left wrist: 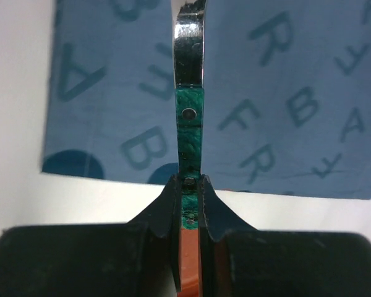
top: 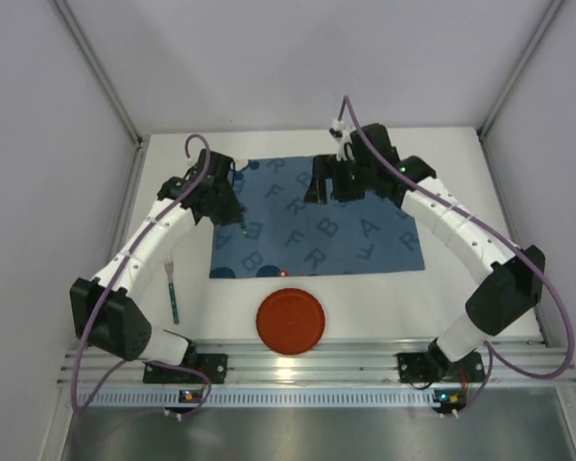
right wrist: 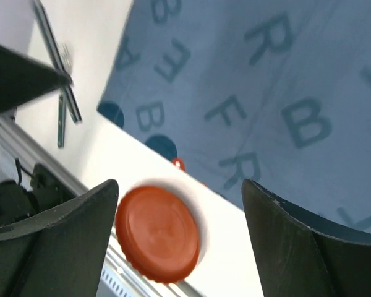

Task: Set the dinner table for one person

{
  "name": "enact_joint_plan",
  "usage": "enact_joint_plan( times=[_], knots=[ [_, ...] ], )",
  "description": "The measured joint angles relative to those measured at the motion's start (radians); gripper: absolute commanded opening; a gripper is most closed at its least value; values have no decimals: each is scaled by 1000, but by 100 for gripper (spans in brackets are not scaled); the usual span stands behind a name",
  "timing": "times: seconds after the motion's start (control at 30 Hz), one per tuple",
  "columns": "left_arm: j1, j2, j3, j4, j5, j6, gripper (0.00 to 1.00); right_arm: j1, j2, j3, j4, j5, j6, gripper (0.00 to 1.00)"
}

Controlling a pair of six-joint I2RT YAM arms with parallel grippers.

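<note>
The dinner table (top: 384, 303) is a white top carrying a blue lettered placemat (top: 317, 226). My left gripper (top: 235, 213) hovers over the mat's left part, shut on a knife (left wrist: 188, 130) with a green handle and a shiny blade (left wrist: 188, 43). The jaws (left wrist: 188, 179) pinch the handle near its end. A red plate (top: 291, 324) lies on the white top just in front of the mat, also in the right wrist view (right wrist: 157, 232). A green-handled fork (top: 173, 288) lies left of the mat. My right gripper (top: 328, 187) hangs open and empty over the mat's far middle (right wrist: 180, 182).
A ribbed aluminium rail (top: 317, 360) runs along the near edge, with both arm bases bolted on it. White walls close the table in on the left, right and far sides. A small red spot (top: 283, 272) sits at the mat's near edge.
</note>
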Motion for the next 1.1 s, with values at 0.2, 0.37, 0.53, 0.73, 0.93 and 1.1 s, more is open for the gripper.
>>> enact_joint_plan(
  times=[0.2,0.37,0.53,0.73,0.93,1.1],
  knots=[
    [-130,193,224,5,27,-24,0,21,3,-225,80,-124,47,78],
    [-208,334,369,-1,85,-29,0,52,-4,-238,169,-175,76,78],
    [-266,372,438,5,140,-44,0,56,-43,-274,245,-198,106,77],
    [-282,372,444,10,207,-68,0,57,-77,-319,283,-200,116,71],
    [-279,371,444,16,248,-85,0,57,-93,-343,290,-174,113,46],
    [-275,354,444,14,274,-88,0,53,-97,-367,286,-124,111,6]
  ],
)
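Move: The spoon's green handle, still pinched in the left fingers, lies about 21 cm to the right hand's left, 6 cm back and 10 cm below it. The blue placemat's middle is some 6 cm ahead of and 27 cm under the right hand; the red plate is 23 cm back, 6 cm left and 26 cm down. From the left hand, the open right gripper is about 21 cm to the right, 4 cm ahead and 9 cm higher. The spoon is carried about 18 cm right over the placemat to the other gripper, the left hand keeping its pinch, rising some 4 cm and swinging about 20 degrees clockwise as its left side dips. The right hand first drops 7 cm and draws back 4 cm, then edges left and up a little, and finally eases slightly down and right as its wide-open fingers shut on the handle's tail, below the left fingers. ##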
